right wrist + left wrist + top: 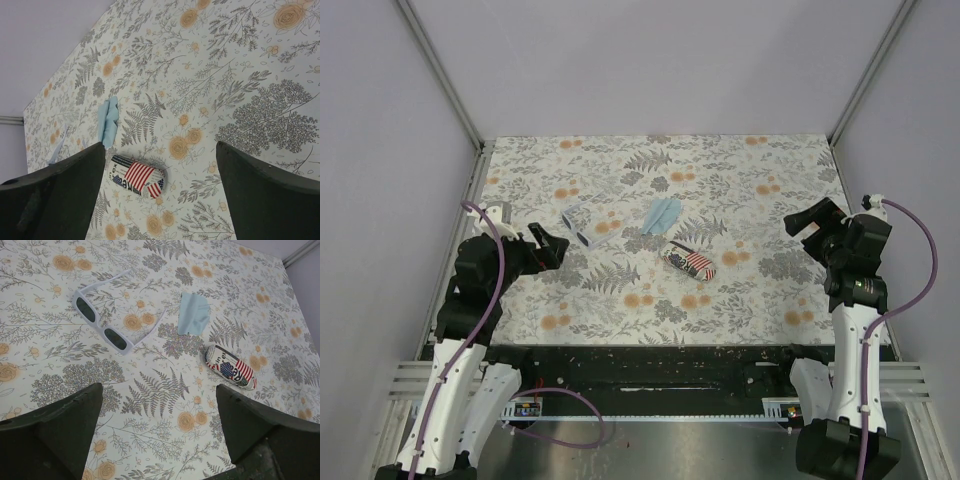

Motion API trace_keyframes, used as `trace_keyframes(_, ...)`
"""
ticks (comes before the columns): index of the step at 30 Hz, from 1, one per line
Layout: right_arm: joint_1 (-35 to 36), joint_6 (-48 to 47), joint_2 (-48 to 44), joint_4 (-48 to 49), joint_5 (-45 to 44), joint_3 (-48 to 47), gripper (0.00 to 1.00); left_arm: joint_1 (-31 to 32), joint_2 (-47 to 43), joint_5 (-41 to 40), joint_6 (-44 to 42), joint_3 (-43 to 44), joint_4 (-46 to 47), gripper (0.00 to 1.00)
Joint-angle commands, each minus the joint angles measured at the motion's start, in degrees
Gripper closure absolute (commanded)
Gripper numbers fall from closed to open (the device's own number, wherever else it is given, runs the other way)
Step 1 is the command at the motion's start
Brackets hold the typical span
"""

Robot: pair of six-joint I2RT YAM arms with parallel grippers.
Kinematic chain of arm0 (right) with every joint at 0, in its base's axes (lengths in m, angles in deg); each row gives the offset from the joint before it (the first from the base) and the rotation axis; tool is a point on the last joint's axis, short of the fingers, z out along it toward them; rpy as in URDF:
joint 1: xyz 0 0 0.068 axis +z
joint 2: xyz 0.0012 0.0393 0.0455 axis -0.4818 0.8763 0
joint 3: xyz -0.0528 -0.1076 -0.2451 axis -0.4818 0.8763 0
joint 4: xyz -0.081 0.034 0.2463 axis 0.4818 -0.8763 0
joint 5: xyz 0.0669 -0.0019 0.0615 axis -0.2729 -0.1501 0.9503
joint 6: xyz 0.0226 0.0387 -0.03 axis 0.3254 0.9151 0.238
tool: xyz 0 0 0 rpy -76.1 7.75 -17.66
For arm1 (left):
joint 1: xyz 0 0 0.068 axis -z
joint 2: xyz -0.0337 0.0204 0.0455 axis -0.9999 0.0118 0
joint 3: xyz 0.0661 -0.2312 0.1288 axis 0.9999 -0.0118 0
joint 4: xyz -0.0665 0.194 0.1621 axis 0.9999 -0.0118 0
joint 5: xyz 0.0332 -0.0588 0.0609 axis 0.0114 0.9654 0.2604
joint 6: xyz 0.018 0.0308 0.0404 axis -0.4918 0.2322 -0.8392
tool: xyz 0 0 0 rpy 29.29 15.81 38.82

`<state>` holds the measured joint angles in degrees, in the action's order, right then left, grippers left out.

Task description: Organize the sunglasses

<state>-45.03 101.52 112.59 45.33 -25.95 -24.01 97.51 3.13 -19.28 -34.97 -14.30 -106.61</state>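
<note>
The sunglasses (576,226) lie unfolded on the flowered table, left of centre; in the left wrist view the sunglasses (102,326) show a white frame, dark lenses and both arms spread. My left gripper (553,247) hovers just left of them, open and empty, its gap (159,412) over bare cloth. The stars-and-stripes case (689,263) rests shut near the centre, also seen as the case (230,367) and the case (138,176). My right gripper (807,222) hangs open at the far right, empty (160,170).
A light blue cloth (661,214) lies crumpled between the glasses and the case; the cloth (193,313) and cloth (108,120) show in both wrist views. Grey walls and metal posts bound the table (760,180) on three sides.
</note>
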Motion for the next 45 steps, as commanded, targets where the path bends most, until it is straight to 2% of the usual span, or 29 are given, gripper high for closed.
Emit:
trace_keyframes(1,0.1,-2.3,-1.9,1.3,-0.5,0.0,0.01,-0.1,-0.4,-0.1,-1.0,1.2,1.6,0.01)
trace_keyframes(5,0.1,-2.7,-1.0,2.0,1.3,0.2,0.01,0.0,-0.3,0.3,-0.9,1.3,1.8,0.01)
trace_keyframes(9,0.2,-2.6,0.5,6.4,9.7,2.0,0.01,0.0,-0.1,0.9,-0.5,1.1,1.9,0.01)
trace_keyframes(12,2.1,-3.4,3.0,8.6,12.3,1.8,0.01,0.0,-0.6,1.1,-0.5,1.0,1.8,0.01)
trace_keyframes(17,8.2,-5.4,8.1,9.2,10.6,-0.8,0.01,0.0,-0.4,2.0,-0.2,0.8,2.0,0.01)
trace_keyframes(24,20.9,-8.8,16.9,10.2,3.7,-4.4,0.01,0.0,1.8,3.9,-0.1,0.7,2.6,0.01)
trace_keyframes(30,31.6,-15.0,26.9,5.3,-1.1,-12.0,0.04,0.0,2.3,4.1,0.2,0.4,2.1,0.01)
trace_keyframes(36,42.1,-19.8,34.9,4.8,-3.2,-15.4,0.04,0.0,2.2,3.4,-0.1,0.8,0.8,0.01)
trace_keyframes(39,45.1,-22.9,38.4,4.9,-2.9,-15.8,0.01,0.0,1.9,3.6,-0.1,0.7,0.7,0.01)
trace_keyframes(45,47.8,-25.5,44.2,4.1,-8.1,-16.2,0.01,0.0,2.4,4.4,-0.1,0.6,0.8,0.01)
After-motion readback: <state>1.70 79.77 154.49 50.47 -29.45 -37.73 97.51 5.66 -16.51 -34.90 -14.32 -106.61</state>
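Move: My right hand, empty and open, is going for the sunglasses case, about 22 cm to its left, 3 cm farther out and some 18 cm below. From the case, the blue cloth lies about 16 cm farther out and 7 cm to the left; the white sunglasses lie roughly 30 cm to the left and 10 cm farther out. From my left hand, the case is about 31 cm to the right, 7 cm ahead and 19 cm below. I sweep my right hand about 24 cm left to bring it over the sunglasses case, bowing a little forward and easing back near the end, and sink some 12 cm, most steeply at the last. Meanwhile I swing the wrist about 55 degrees counter-clockwise and tip the fingers further down, keeping them wide open and stopping short of any touch. ##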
